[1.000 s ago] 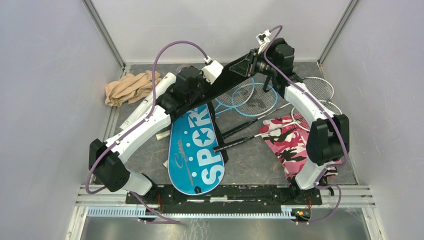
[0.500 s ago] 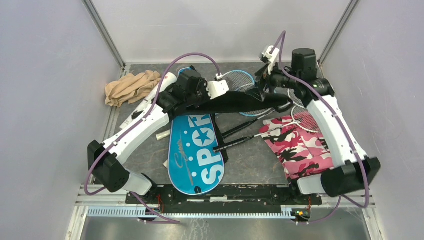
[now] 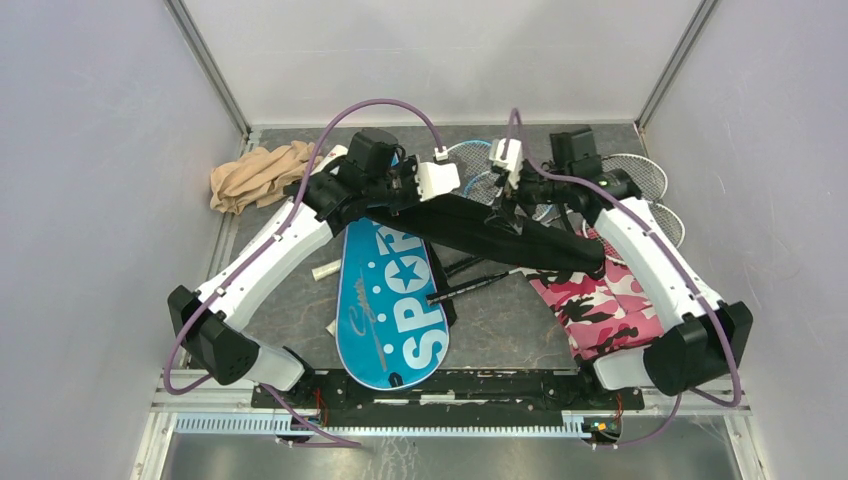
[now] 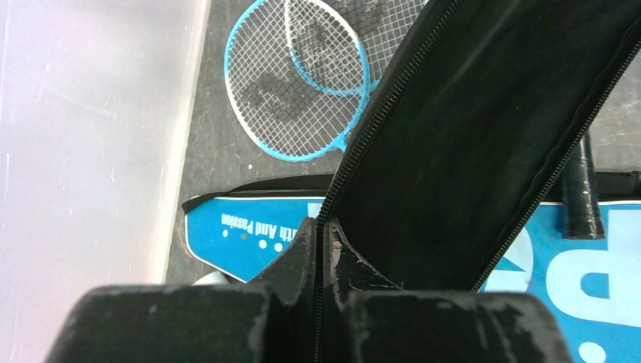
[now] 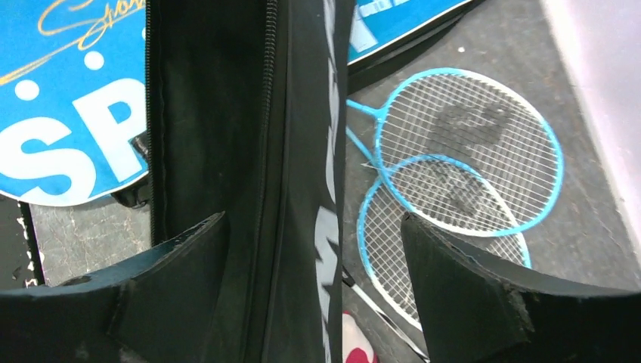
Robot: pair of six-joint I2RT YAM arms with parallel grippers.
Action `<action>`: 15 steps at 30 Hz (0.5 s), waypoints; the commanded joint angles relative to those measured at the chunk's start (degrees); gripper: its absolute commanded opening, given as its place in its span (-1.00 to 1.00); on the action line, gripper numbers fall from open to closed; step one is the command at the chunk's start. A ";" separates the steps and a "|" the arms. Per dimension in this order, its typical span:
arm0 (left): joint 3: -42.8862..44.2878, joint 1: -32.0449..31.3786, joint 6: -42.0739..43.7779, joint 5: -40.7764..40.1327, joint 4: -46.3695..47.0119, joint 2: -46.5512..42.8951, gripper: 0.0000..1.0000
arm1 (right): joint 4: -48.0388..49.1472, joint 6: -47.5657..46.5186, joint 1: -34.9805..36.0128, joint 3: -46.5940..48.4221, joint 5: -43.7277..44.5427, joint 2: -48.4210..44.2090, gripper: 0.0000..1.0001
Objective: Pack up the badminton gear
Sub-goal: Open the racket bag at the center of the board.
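Observation:
My left gripper (image 3: 428, 192) is shut on the zipper edge of the black cover (image 3: 520, 240), which hangs open and slopes down to the right onto a pink camouflage cover (image 3: 600, 295). In the left wrist view the jaws (image 4: 323, 227) pinch the zipper of the black cover (image 4: 469, 144). My right gripper (image 3: 505, 200) stands open over the cover's middle. In its wrist view the right gripper (image 5: 314, 242) straddles the black cover (image 5: 227, 113) without closing on it. Two blue rackets (image 3: 478, 165) (image 5: 469, 136) (image 4: 295, 98) lie behind. The blue "SPORT" cover (image 3: 390, 300) lies flat in front.
Silver rackets (image 3: 645, 178) lie at the back right, by the right wall. A tan cloth bundle (image 3: 258, 172) sits at the back left. Two black racket handles (image 3: 478, 272) lie across the blue cover's right edge. Walls close in the table on three sides.
My right gripper has opened and let go of the black cover's far end, then swung toward the front and down over its middle. The cover has sunk from a raised stretch.

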 commanded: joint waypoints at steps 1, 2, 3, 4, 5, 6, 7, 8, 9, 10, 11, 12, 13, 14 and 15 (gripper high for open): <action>3.61 0.21 1.83 5.22 -0.82 -1.49 -0.96 | 2.96 -0.44 4.04 -0.84 4.56 2.65 0.70; 3.58 0.21 1.91 5.62 -0.95 -1.47 -0.96 | 3.88 0.49 4.35 -0.74 5.59 3.45 0.64; 3.46 0.21 1.98 6.01 -0.97 -1.46 -0.96 | 4.83 1.56 4.51 -0.41 6.58 4.50 0.52; 3.28 0.20 2.01 6.29 -1.02 -1.46 -0.96 | 5.35 2.19 4.62 0.22 7.48 5.47 0.31; 3.18 0.25 1.91 6.35 -1.00 -1.48 -0.96 | 5.73 3.17 4.70 0.75 8.58 6.27 0.08; 3.09 0.29 1.67 6.39 -0.71 -1.47 -0.96 | 6.46 4.49 4.72 1.37 9.44 6.89 -0.20; 2.83 0.30 1.08 6.27 -0.10 -1.46 -0.96 | 6.99 5.55 4.72 1.73 10.26 7.38 -0.43; 2.61 0.36 0.15 5.80 0.88 -1.46 -0.96 | 7.88 6.96 4.69 2.14 10.99 7.66 -0.71; 2.50 0.43 -1.30 5.00 2.34 -1.42 -0.96 | 9.22 8.83 4.73 2.11 12.20 7.62 -0.98; 2.54 0.51 -3.50 3.77 4.11 -1.21 -0.95 | 11.11 11.13 4.72 1.97 13.63 7.24 -0.99; 2.62 0.60 -6.02 1.95 6.12 -1.01 -0.88 | 13.00 12.96 4.74 1.73 15.23 6.76 -1.00; 2.95 0.64 -8.75 -1.28 8.53 -0.82 -0.66 | 15.38 15.94 4.63 1.42 17.69 6.21 -0.99; 3.17 0.71 -11.89 -3.99 10.83 -0.68 -0.24 | 17.03 18.52 4.64 1.16 20.47 5.75 -0.99; 3.64 0.73 -15.76 -6.96 13.84 -0.49 0.22 | 18.79 20.89 4.65 1.08 22.48 5.22 -1.00; 4.59 0.74 -18.55 -9.54 15.56 -0.16 0.57 | 20.20 22.78 4.64 0.94 24.55 4.77 -1.00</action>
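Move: The far zipped rim of the black racket bag stands between the open right fingers' reach: about 5 cm below the right hand, 2 cm to its left, level with it fore and aft. From the left hand, which already pinches that same rim, this grasp spot is some 18 cm to the right, 3 cm back and 5 cm lower. The blue racket heads lie about 20 cm ahead of the right hand, 2 cm right; the blue SPORT bag is 25 cm to its left, about level fore and aft, both roughly 22 cm below. Lower the right gripper about 5 cm, easing slightly left over the black bag's far zipped rim, and close the fingers from wide open to pinch it; then draw the rim forward some 4 cm, turning the hand a little clockwise. Hold the left gripper almost still on the rim, then open its fingers about halfway, just beginning to lift. ##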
